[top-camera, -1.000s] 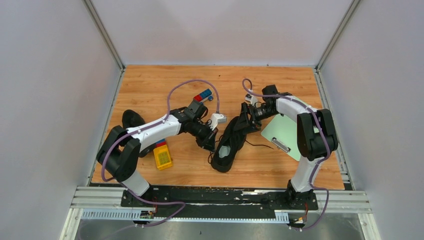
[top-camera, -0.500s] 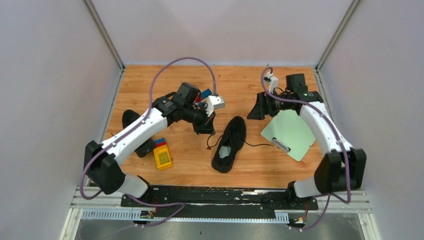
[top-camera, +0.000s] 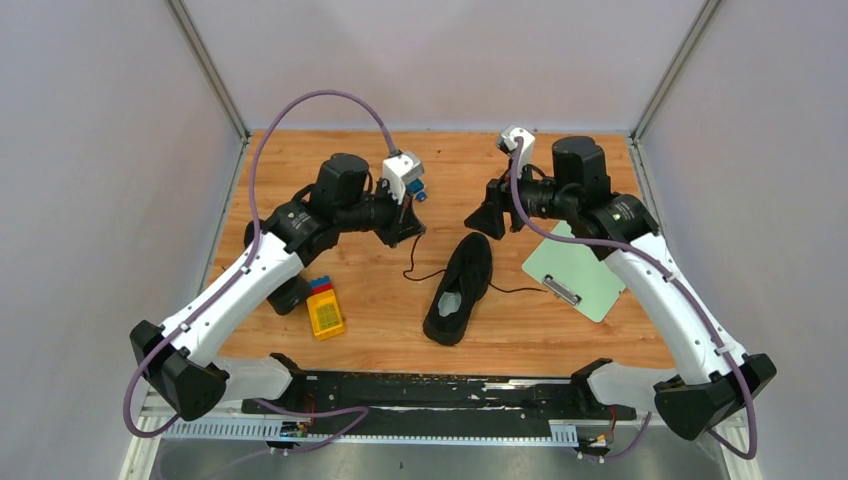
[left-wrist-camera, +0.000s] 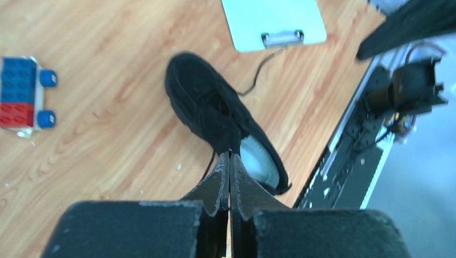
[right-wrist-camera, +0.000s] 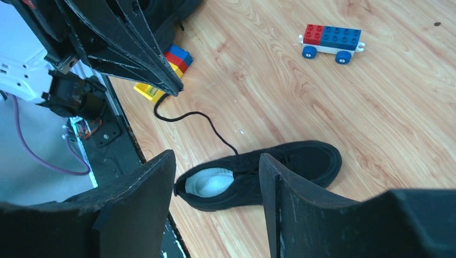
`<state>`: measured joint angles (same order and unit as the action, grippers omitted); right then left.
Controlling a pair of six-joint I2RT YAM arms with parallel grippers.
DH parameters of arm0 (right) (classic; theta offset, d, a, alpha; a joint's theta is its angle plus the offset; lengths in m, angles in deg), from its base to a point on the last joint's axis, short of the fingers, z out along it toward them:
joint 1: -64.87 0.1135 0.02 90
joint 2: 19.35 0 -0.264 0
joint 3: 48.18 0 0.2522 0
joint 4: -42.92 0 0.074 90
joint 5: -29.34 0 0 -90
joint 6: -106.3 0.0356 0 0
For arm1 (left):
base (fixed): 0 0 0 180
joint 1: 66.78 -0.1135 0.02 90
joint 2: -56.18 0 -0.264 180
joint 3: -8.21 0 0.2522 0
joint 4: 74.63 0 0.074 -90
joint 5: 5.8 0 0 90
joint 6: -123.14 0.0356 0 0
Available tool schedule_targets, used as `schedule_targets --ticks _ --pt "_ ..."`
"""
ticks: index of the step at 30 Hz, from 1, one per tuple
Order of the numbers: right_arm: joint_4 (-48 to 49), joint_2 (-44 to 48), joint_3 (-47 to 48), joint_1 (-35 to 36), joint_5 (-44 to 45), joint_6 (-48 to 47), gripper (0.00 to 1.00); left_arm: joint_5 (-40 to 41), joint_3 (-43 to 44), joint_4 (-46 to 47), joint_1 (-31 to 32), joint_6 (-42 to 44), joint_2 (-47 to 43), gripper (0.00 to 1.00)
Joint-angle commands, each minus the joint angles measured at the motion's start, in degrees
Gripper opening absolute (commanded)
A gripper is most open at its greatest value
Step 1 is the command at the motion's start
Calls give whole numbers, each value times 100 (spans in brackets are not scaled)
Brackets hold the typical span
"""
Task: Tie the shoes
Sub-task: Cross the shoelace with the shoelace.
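One black shoe (top-camera: 460,290) lies mid-table, toe pointing away and its pale insole showing (left-wrist-camera: 215,113) (right-wrist-camera: 269,172). My left gripper (top-camera: 408,236) (left-wrist-camera: 229,156) hangs up and to the left of it. Its fingers are pressed together on the end of a thin black lace (right-wrist-camera: 199,114), which sags in a loop back to the shoe (top-camera: 408,268). My right gripper (top-camera: 487,218) (right-wrist-camera: 217,156) hovers above the toe, open, with nothing between its fingers. The second shoe (top-camera: 262,238) lies at the left, mostly hidden under my left arm.
A pale green clipboard (top-camera: 580,265) lies right of the shoe, and the shoe's other lace (top-camera: 515,291) trails toward it. A blue and red brick car (right-wrist-camera: 330,38) sits at the back. A yellow brick toy (top-camera: 325,312) is front left. Grey walls enclose the table.
Both arms have lifted and drawn back from the shoe. The left gripper carried the lace up and to the back. The right gripper rose off the shoe, its jaws a little narrower.
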<state>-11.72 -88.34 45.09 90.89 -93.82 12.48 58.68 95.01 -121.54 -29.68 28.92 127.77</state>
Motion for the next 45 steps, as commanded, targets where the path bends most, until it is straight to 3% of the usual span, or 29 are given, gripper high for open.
schedule_targets --ticks 1,11,25,26,29,30,32,33,34,36,38,42,45 --pt "481 -365 506 171 237 746 55 419 723 785 -52 -746 94 0" --pt "1169 -1088 812 872 403 1490 47 79 955 1162 -428 -1913 219 0" --pt "1433 -1682 1139 1436 1089 1583 37 -191 666 1436 -748 -2897 114 0" --pt "1448 -1725 1177 1445 1110 1592 35 -217 654 1472 -753 -2951 112 0" --pt "1452 -1788 1244 1450 1158 1597 6 -326 628 1511 -759 -2992 103 0" --pt "1453 -1781 1244 1450 1158 1582 0 -334 630 1517 -764 -2984 95 0" --pt "1439 -1720 1204 1450 1162 1539 0 -375 612 1529 -792 -2938 84 0" --pt "1426 -1656 1173 1450 1176 1501 0 -397 604 1521 -810 -2910 84 5" --pt "1403 -1576 1134 1442 1196 1453 0 -442 605 1488 -865 -2766 79 22" --pt "1342 -1356 1029 1434 1289 1363 0 -507 647 1347 -1009 -2336 45 47" --pt "1282 -1131 903 1417 1368 1276 0 -640 603 1271 -1162 -1635 -71 58" --pt "1201 -805 740 1380 1188 1173 0 -1186 -128 1712 -1222 -102 -692 64" --pt "1139 -705 786 1371 1050 1122 0 -1923 -885 2576 -1199 405 -1140 67"
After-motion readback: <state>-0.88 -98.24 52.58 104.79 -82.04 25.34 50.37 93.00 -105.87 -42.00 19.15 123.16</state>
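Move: The left gripper already pinches the lace end; that end lies about 11 cm left of the open right gripper, 2 cm back and some 5 cm lower, so the right gripper is the left one's meeting place, 11 cm to its right, 2 cm ahead and 5 up. From the left gripper the shoe is 7 cm right, 1 cm back, about 22 cm below. From the right gripper the shoe is 4 cm left, 2 back, 26 down, and the other lace about 9 cm right, level fore-and-aft, 30 cm down. Lift the left gripper about 9 cm and forward 5, swinging its fingertips up and forward as it draws the held lace up, while the right gripper travels some 11 cm left, ending slightly forward, and shuts on the lace just below the left fingers. Then open the left gripper, back it off 3 cm to the left, and draw the right up and back to the right a couple of centimetres with the lace pinched. ##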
